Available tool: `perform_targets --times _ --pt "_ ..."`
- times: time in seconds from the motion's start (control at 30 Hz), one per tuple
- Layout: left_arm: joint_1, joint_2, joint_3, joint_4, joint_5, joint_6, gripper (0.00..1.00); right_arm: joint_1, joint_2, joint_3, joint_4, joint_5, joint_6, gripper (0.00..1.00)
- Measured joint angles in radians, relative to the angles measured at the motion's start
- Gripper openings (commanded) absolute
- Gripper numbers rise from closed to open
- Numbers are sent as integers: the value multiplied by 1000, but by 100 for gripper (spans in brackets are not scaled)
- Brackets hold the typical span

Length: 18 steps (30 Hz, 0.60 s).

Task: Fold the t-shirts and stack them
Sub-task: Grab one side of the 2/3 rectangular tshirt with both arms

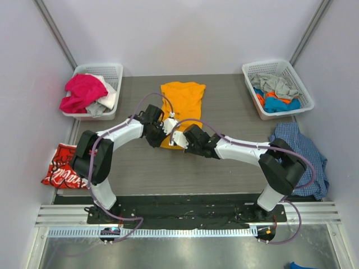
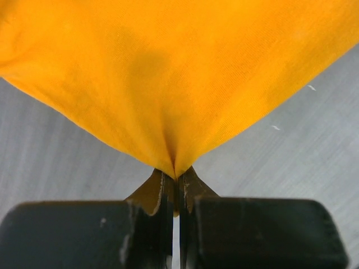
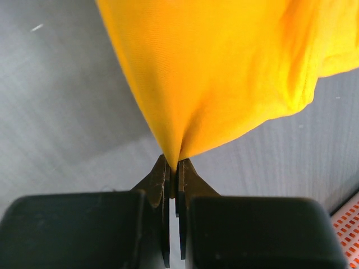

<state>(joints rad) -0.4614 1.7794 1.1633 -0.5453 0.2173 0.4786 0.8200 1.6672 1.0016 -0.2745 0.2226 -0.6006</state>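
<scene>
A bright orange-yellow t-shirt [image 1: 183,100] lies on the grey table [image 1: 235,162] at the middle back, its near hem under both grippers. My left gripper [image 1: 163,133] is shut on a pinch of that near edge; in the left wrist view the orange cloth [image 2: 168,73] fans out from the shut gripper [image 2: 175,178]. My right gripper [image 1: 178,138] sits just to its right, also shut on the hem; the cloth [image 3: 224,73] rises from the shut gripper [image 3: 174,167]. A red t-shirt with white lettering [image 1: 63,167] lies crumpled at the table's left edge.
A white basket [image 1: 114,71] at the back left holds pink and white clothes. Another white basket [image 1: 291,73] at the back right holds grey, blue and orange clothes. A blue checked shirt [image 1: 305,150] hangs over the right edge.
</scene>
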Motion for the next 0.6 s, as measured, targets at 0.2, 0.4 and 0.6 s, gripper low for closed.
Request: perform_targets --times 0.2,0.4,0.6 --pt "-74 -87 -103 -18 -39 -11 0 79 -58 -60 -71 -14 21 1" --pt "-136 -201 -211 -52 -58 -39 0 176 -143 -108 -135 -39 44 1" --pt "-161 -342 -299 -103 -57 -71 0 261 -225 -126 -172 -61 68 1"
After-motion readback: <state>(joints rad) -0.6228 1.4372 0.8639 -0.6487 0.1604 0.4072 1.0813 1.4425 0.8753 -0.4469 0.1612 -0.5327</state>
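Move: Behind both hands lies the bare near strip of table they are pulling into: its near edge is about 25 cm back from the left hand and 22 cm back from the right, some 3 cm lower. The middle of the held orange t-shirt lies about 19 cm ahead of the left hand and 8 cm to its right. The red-and-white shirt stack is roughly 33 cm left of the left hand, 10 cm back. Dragging the orange t-shirt straight back towards the table's near edge, both arms travel about 11 cm side by side, fingers still shut on its near edge. They run nearly level just above the table, rising only about a centimetre at the end. The right wrist turns some 15 degrees counter-clockwise, and both hands drift slightly left late on. ##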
